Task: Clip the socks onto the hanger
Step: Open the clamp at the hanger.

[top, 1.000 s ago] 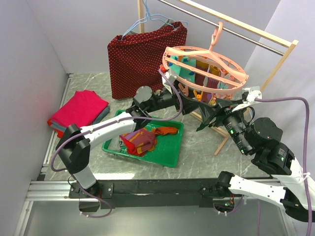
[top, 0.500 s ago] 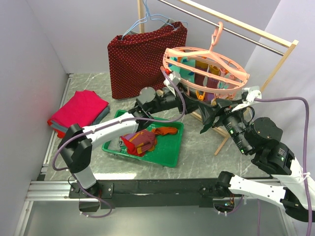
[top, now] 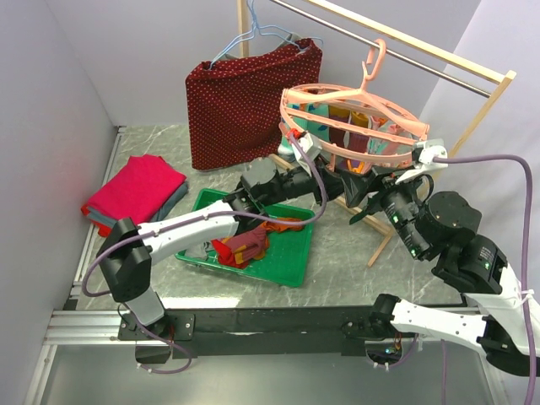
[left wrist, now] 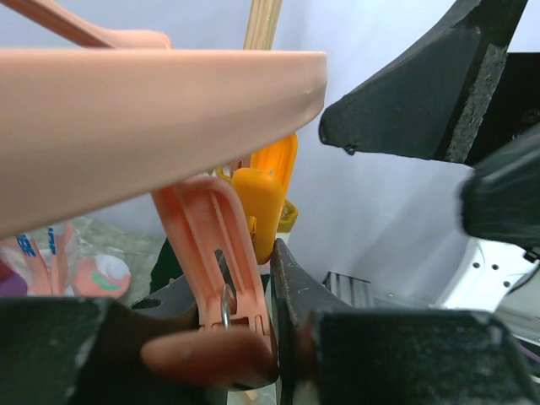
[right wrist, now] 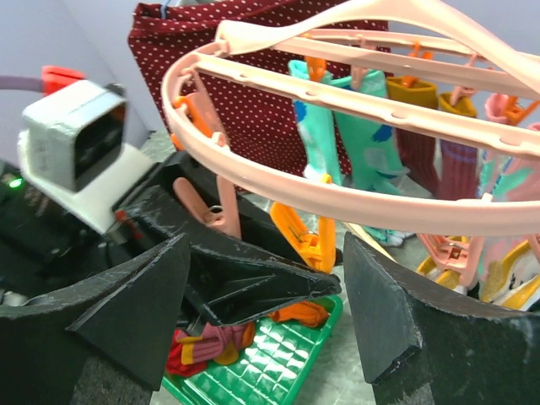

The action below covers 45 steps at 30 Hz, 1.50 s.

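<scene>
The salmon-pink hanger (top: 372, 59) hangs by its hook from the rack rail; its oval ring (right wrist: 354, 207) carries teal and dark-red socks (right wrist: 363, 143). My left gripper (top: 316, 167) reaches under the ring's near-left rim, shut on an orange clip peg that sits upright between its jaws, beside a pink peg. More socks (top: 245, 245), striped, red and orange, lie in the green tray (top: 287, 270). My right gripper (top: 359, 198) hovers open just right of the left one, below the ring, with nothing held between its fingers (right wrist: 126, 312).
A dark-red dotted cloth (top: 249, 101) hangs on a light-blue wire hanger at the back. A folded pink-red stack (top: 135, 190) lies at the left. The wooden rack frame (top: 472, 110) stands at the right, its leg near the right arm.
My left gripper pushed right under the hanger and closed on the orange peg. The hanger ring shifted slightly. The right gripper stayed open and barely moved.
</scene>
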### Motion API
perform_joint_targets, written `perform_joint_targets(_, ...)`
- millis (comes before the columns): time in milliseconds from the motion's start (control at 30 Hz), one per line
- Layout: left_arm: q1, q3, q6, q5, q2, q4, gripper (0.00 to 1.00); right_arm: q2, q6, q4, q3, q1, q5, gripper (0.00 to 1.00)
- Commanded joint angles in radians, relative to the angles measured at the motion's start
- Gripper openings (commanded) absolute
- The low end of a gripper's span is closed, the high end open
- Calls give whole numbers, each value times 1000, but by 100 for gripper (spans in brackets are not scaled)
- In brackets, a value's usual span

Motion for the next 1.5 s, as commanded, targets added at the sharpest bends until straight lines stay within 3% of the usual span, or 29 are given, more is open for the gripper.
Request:
perform_joint_targets(0,-25,46,76,-64,-58,-2,18,18,28,-49,54,4,50,79)
perform_joint_targets(267,-57,65,133,-104,-60,-37,15,47,40,-112,80,1,99,77)
perform_joint_targets(600,-86,88,182,-134,-55,-76,15,58,-48,5,34,-19,156,72)
perform_joint_targets(1233,-97,91,200,-137,-47,-100,15,101,-61,57,18,-116,64,60)
perform_joint_targets(1333,-97,89,202,-136,-47,-108,15,111,-62,56,25,-126,53,57)
perform_joint_targets(1467,-98,76,200,-142,-50,-111,16,113,-64,65,18,-137,47,46)
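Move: The yellow clamp on the hanger's near rim is about 5 cm ahead of the right hand, 1 cm to its right and 2 cm lower. The pink clip hangs some 5 cm to the left of the clamp and 1 cm farther out. The left hand already grips the dark green sock; from it the clamp is about 3 cm up and 2 cm to the right, neither ahead nor back. Right hand eases 4 cm forward, slightly down and right, fingers closing partway around the yellow clamp; left rises slightly. ##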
